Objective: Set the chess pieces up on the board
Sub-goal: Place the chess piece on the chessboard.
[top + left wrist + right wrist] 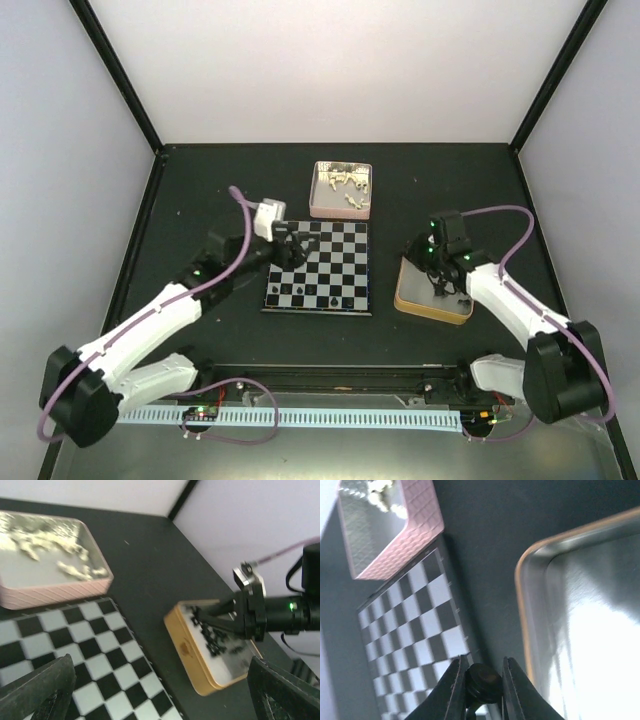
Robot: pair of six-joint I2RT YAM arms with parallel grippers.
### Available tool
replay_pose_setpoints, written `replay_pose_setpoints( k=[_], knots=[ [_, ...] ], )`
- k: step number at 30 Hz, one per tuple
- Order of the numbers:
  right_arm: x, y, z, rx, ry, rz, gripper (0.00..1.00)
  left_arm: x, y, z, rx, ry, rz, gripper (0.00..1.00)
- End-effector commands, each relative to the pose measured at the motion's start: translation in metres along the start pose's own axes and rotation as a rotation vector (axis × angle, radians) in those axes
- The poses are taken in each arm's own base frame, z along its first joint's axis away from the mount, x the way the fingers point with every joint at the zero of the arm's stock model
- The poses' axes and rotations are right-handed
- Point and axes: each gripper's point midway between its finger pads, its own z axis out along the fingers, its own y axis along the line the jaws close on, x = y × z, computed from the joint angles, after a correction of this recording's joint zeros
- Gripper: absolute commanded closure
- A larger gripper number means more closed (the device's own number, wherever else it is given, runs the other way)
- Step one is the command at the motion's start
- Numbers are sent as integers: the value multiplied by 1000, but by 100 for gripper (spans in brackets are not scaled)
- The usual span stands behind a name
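Note:
The board [330, 255] lies in the middle of the table, with a few black chess pieces [300, 291] on its near row. My right gripper [482, 680] is shut on a glossy black chess piece [489, 684], seen from its round base. It hangs over the left rim of the gold tin [524, 585], where my right gripper [442, 288] shows from above. More black pieces [214, 641] lie in that tin [186, 650]. My left gripper [297, 242] hovers over the board's far left corner. Its fingers [42, 690] stand wide open with nothing between them.
A pink tin [341, 208] holding several cream-white pieces [345, 183] stands just beyond the board's far edge. The gold tin [412, 301] sits right of the board. Dark posts and pale walls close in the table on three sides.

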Motion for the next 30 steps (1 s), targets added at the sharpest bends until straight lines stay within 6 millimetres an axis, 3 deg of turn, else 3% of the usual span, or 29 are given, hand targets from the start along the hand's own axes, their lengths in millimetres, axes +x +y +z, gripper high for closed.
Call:
replay_pose_setpoints(
  k=[1, 8, 13, 21, 30],
  knots=[
    [19, 43, -19, -275, 113, 198, 92, 7, -43, 24, 111, -31, 45, 5],
    [43, 70, -41, -475, 275, 406, 92, 45, -88, 58, 210, 9, 124, 15],
    [58, 74, -52, -547, 368, 516, 92, 50, -97, 68, 174, -43, 192, 22],
    [69, 79, -66, -598, 452, 588, 90, 67, -113, 87, 237, -42, 373, 44],
    [70, 84, -71, -609, 470, 578, 89, 74, -138, 87, 362, -55, 525, 48]
  ],
)
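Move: The black chess piece already held in the right fingers lies about 26 cm to the left gripper's right, 4 cm ahead and some 14 cm below; the left gripper is therefore 26 cm left of the right hand, 4 cm back and 14 cm above. From the right hand, the chessboard's middle is about 17 cm left, 3 cm back; the black-piece box 6 cm right, 5 cm back; the white-piece box 13 cm left, 14 cm ahead, all roughly 10 cm lower. Bring the left gripper about 15 cm right, easing back and down some 5 cm each, towards the piece in the right fingers, turning clockwise and tipping up while its fingers close to about half open. Meanwhile keep the right grip shut on the piece, carry it left, up and back, and roll the wrist about 50 degrees so the fingers swing from steeply down to pointing mostly left. ##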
